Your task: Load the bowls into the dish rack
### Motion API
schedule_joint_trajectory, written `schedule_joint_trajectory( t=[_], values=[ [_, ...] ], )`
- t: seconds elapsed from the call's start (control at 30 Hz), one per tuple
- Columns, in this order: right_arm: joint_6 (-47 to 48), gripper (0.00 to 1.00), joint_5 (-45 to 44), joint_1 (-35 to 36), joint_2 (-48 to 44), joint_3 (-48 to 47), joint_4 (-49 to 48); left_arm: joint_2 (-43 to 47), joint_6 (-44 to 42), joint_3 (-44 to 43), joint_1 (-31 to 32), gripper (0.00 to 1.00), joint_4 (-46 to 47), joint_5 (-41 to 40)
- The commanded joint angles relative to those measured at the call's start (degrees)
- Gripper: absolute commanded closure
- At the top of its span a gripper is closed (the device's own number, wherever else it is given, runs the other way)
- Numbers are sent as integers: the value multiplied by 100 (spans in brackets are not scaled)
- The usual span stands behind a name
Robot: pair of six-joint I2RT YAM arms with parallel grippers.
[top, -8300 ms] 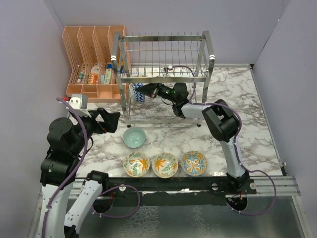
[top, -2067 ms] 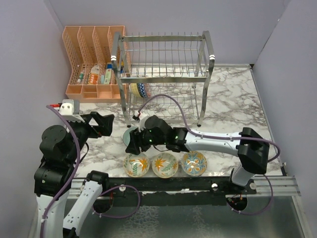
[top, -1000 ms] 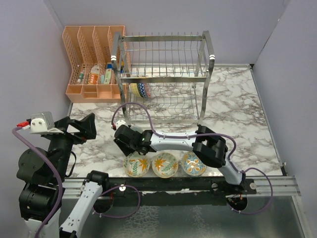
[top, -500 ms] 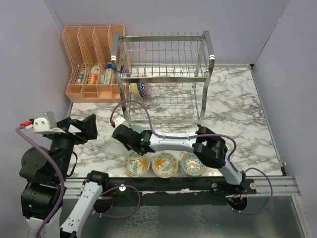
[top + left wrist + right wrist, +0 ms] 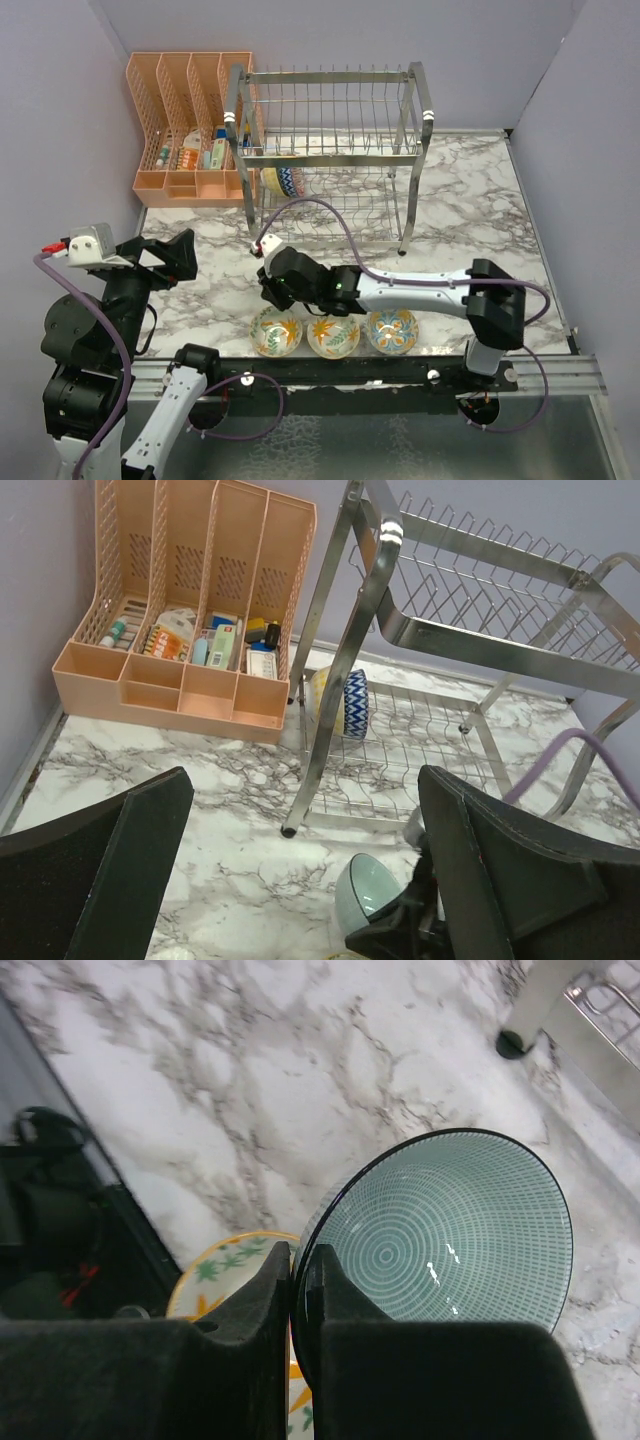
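My right gripper is shut on the near rim of the pale teal bowl. It holds the bowl tilted up on edge over the marble, in front of the dish rack. In the left wrist view the teal bowl shows tipped, with the rack's lower tier behind it. A blue-patterned bowl stands on edge at the left of that tier. Three floral bowls sit in a row at the table's near edge. My left gripper hangs open and empty, high at the left.
A peach slotted organizer with small items stands left of the rack, against the back wall. The right arm's purple cable loops in front of the rack's lower tier. Walls close in on the left, back and right.
The right gripper has shut on the teal bowl's rim and tipped it up. It has moved lower and toward the table's near edge. The left arm has hardly moved.
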State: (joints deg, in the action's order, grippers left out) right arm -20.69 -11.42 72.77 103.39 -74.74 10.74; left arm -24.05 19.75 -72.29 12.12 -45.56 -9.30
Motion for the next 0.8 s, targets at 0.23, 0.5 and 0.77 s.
schedule_joint_trajectory(
  t=[0.23,0.5,0.77],
  values=[
    [-977,99,2464,-405,-1202,1069,-2081,-102,-10,31,14,1,95,11],
    [-1851,99,4088,-977,-1116,1589,-3196,-87,-14,74,18,1,103,10],
    [-2747,99,5161,-1444,-747,1866,-4586,-98,-2,86,18,1,109,16]
  ],
)
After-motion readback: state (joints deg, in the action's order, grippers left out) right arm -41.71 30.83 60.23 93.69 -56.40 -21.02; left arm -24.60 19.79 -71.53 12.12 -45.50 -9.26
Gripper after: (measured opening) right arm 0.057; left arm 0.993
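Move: The right hand already holds the green bowl by its rim, clear of the table. The free spot on the dish rack's lower shelf lies about 26 cm ahead, 6 cm right and 3 cm below; the blue-patterned bowl is 5 cm left of that spot. The left flowered bowl lies about 8 cm back, 1 cm left and 9 cm below the right hand. From the left hand the spot is some 28 cm ahead, 16 cm right and 33 cm down. The right hand keeps its pinch on the green bowl's rim and carries it up about 7 cm while drawing back some 3.5 cm, away from the rack and towards the near row of bowls, most of the rise coming early before a brief level stretch and a second lift. All the while the wrist rolls and swings some 45 degrees, so that the fingers, first aimed ahead, left and steeply down, come to point straight left and only slightly down, tilting the bowl along with them. ##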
